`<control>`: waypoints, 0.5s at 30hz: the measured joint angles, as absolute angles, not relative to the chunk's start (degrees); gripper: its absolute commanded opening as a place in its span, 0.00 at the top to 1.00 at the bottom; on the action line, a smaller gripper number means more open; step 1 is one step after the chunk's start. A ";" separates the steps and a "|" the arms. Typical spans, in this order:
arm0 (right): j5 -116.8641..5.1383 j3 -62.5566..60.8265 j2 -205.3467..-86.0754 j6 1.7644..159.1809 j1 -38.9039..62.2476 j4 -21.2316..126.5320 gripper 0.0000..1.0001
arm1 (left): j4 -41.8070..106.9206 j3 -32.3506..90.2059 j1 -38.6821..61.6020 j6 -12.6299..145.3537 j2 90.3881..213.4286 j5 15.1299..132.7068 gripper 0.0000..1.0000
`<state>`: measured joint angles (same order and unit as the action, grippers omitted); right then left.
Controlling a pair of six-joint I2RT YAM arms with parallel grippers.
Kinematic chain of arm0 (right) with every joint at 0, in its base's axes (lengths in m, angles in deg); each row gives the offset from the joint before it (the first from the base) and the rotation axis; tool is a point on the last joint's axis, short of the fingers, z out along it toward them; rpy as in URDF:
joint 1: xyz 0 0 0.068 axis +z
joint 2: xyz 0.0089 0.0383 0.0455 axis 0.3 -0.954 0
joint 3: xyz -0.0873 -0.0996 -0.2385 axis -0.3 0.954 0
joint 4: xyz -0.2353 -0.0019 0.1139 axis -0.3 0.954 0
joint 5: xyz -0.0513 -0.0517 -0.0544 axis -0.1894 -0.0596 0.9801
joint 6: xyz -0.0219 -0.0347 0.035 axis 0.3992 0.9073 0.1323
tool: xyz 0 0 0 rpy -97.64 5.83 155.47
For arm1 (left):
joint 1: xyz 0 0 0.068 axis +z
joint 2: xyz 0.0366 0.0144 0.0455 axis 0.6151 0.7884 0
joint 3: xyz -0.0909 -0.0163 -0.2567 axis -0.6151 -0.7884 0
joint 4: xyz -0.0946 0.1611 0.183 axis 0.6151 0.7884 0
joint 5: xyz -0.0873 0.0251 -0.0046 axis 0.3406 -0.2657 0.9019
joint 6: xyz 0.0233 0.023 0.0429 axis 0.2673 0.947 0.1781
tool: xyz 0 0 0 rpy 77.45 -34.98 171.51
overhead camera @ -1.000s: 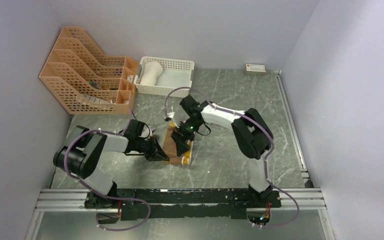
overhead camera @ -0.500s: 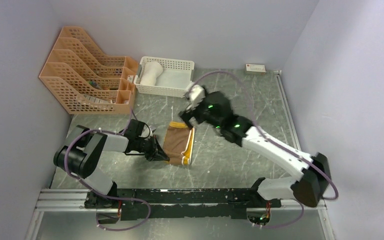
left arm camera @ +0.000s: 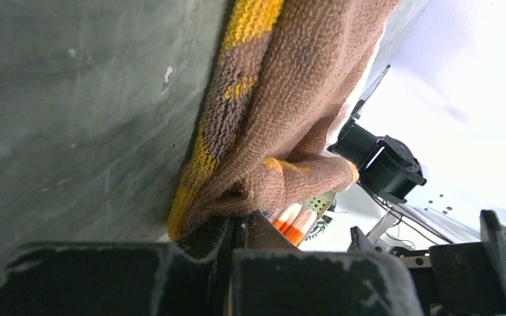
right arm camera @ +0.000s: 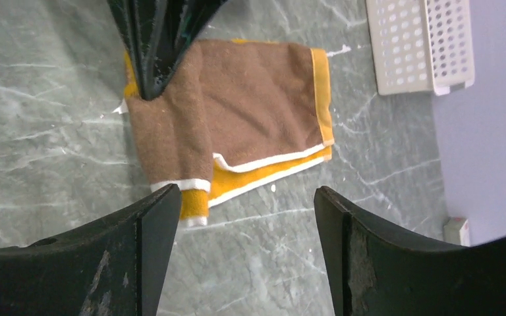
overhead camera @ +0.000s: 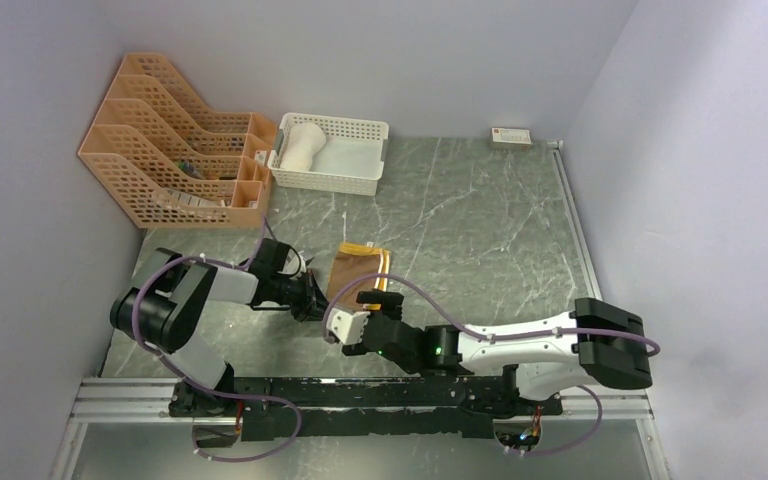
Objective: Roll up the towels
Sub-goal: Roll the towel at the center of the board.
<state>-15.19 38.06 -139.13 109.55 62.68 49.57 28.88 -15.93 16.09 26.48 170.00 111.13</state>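
The brown towel (overhead camera: 360, 268) with mustard-yellow edges lies flat and partly folded on the grey marble table. My left gripper (overhead camera: 313, 299) is shut on its left corner, and the bunched cloth (left arm camera: 283, 131) sits pinched at the left gripper's (left arm camera: 237, 220) closed jaws. My right gripper (overhead camera: 365, 316) hovers at the towel's near side with nothing between its wide-apart jaws. In the right wrist view the towel (right arm camera: 257, 105) lies beyond the right gripper (right arm camera: 244, 197), and the left gripper (right arm camera: 155, 46) reaches in from the top. The cream-white towel (overhead camera: 301, 146) lies rolled in the basket.
A white lattice basket (overhead camera: 352, 181) stands at the back, with its corner (right arm camera: 415, 46) in the right wrist view. An orange file rack (overhead camera: 165, 150) stands at the back left. A small white box (overhead camera: 511, 137) sits against the far wall. The metal rail (overhead camera: 360, 392) runs along the near edge.
My right arm left the brown towel, swung over its far end, then came round low to the near side. Its jaws have narrowed a little. The left gripper stayed put on the corner.
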 measured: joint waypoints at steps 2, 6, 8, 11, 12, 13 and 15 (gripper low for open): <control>-12.98 39.72 -140.27 112.04 64.32 44.46 0.25 | 28.38 -15.97 16.09 26.46 170.26 111.39 0.93; -10.94 42.58 -145.07 115.95 67.64 36.77 0.16 | 27.90 -16.15 16.09 26.37 170.28 111.46 0.93; -10.70 43.96 -146.63 116.96 68.69 34.30 0.13 | 27.74 -16.19 16.09 26.20 170.28 111.48 0.93; -10.44 45.51 -147.83 117.81 69.79 31.10 0.05 | 27.52 -16.24 16.09 26.00 170.28 111.46 0.93; -10.29 45.82 -148.05 118.01 70.03 30.10 0.04 | 27.37 -16.30 16.09 25.98 170.28 111.46 0.93; -9.98 46.19 -148.29 118.25 70.31 28.85 0.04 | 27.31 -16.32 16.09 25.93 170.30 111.48 0.93; -9.13 46.85 -149.12 118.93 71.30 26.08 0.04 | 27.07 -16.32 16.09 25.80 170.48 111.57 0.93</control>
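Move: The towel's near folded edge lies about 2 cm ahead of the right hand, some 4 cm to its left and 9 cm below. The middle of the folded towel is about 8 cm ahead and 3 cm left, and the left gripper, on the towel's near-left corner, is some 11 cm left and 1 cm ahead. From the left hand, that near edge's middle lies about 6 cm right and 1 cm ahead, level with it. The left fingers keep the towel's near-left corner pinched at the board and stay put. Touching nothing, the empty right hand sinks about 3.5 cm while drawing back 3 and shifting 2 left, coming down on the near side of the towel; its fingers spread to nearly full width and the wrist tips up and turns counter-clockwise, roughly 10 degrees each. ##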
